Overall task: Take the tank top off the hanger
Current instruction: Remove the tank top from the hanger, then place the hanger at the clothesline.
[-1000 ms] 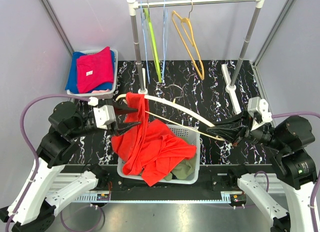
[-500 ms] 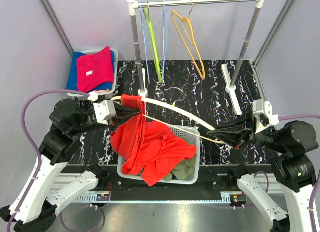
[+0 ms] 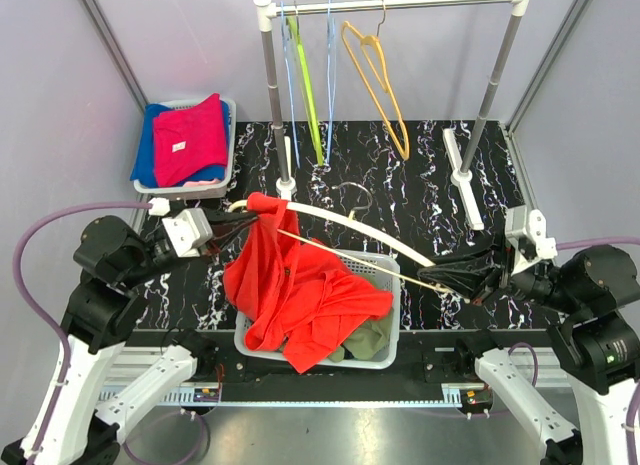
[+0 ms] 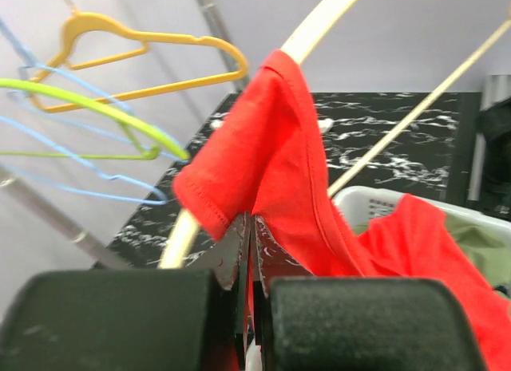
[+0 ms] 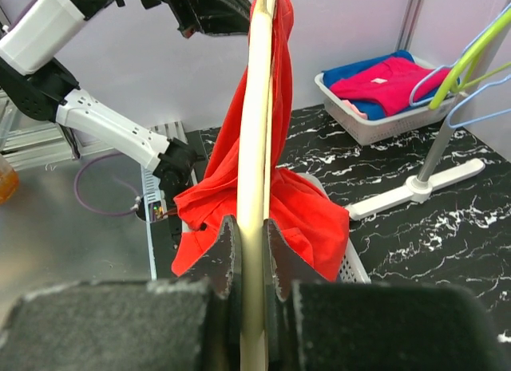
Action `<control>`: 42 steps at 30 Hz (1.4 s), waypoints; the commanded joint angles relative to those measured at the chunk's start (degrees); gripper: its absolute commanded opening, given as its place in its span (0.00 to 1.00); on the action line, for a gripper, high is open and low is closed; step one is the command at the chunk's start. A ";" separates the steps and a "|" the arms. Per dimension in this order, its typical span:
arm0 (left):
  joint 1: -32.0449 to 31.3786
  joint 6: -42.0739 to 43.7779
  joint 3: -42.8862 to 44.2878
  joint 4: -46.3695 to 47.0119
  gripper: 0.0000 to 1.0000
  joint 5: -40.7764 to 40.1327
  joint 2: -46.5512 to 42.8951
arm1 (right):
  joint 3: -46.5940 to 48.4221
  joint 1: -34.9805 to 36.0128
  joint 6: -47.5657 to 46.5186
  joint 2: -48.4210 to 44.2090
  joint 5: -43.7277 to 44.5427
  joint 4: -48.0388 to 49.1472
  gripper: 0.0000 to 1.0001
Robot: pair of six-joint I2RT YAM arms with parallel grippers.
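A red tank top (image 3: 300,295) hangs by one strap over the left end of a cream hanger (image 3: 350,225), and its body lies heaped in a white basket (image 3: 392,260). My left gripper (image 3: 230,243) is shut on the red fabric just below the hanger's left tip. In the left wrist view (image 4: 249,227) the cloth (image 4: 279,148) is pinched between the jaws. My right gripper (image 3: 447,275) is shut on the hanger's right end. In the right wrist view (image 5: 254,239) the hanger bar (image 5: 257,108) runs away from the jaws, with the tank top (image 5: 311,211) draped over it.
A clothes rack (image 3: 400,3) stands at the back with yellow (image 3: 385,95), green (image 3: 308,85) and blue hangers. A basket of blue and pink clothes (image 3: 185,140) sits at the back left. Greenish cloth (image 3: 370,337) lies under the tank top in the white basket.
My left gripper was open around the strap, has shut on it and drawn back to the left, pulling the fabric. The right gripper has barely moved with the hanger.
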 commanded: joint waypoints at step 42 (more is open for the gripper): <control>-15.93 -3.73 7.65 1.34 0.00 8.66 14.28 | 28.13 -0.09 5.24 2.87 67.39 -21.96 0.00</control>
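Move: My left hand already pinches the red tank top by its shoulder; the basket where the cloth drapes is about 8 cm to this hand's right, 5 cm back and some 35 cm below. The hanger's middle is roughly 12 cm right and 2 cm back, about level. My right hand grips the hanger's other end: from there its middle is about 14 cm left and 6 cm ahead, the basket some 19 cm left, 2 cm ahead and 36 cm below. Keeping the tank top pinched, I pull my left hand about 5 cm forward and 4 cm left while my right hand, still gripping the hanger, draws it back some 8 cm. Then my left hand whips up about 15 cm, swinging back and right, and drops again over the basket; my right carries the hanger up, about 12 cm right and forward again, turning some 55 degrees clockwise. ##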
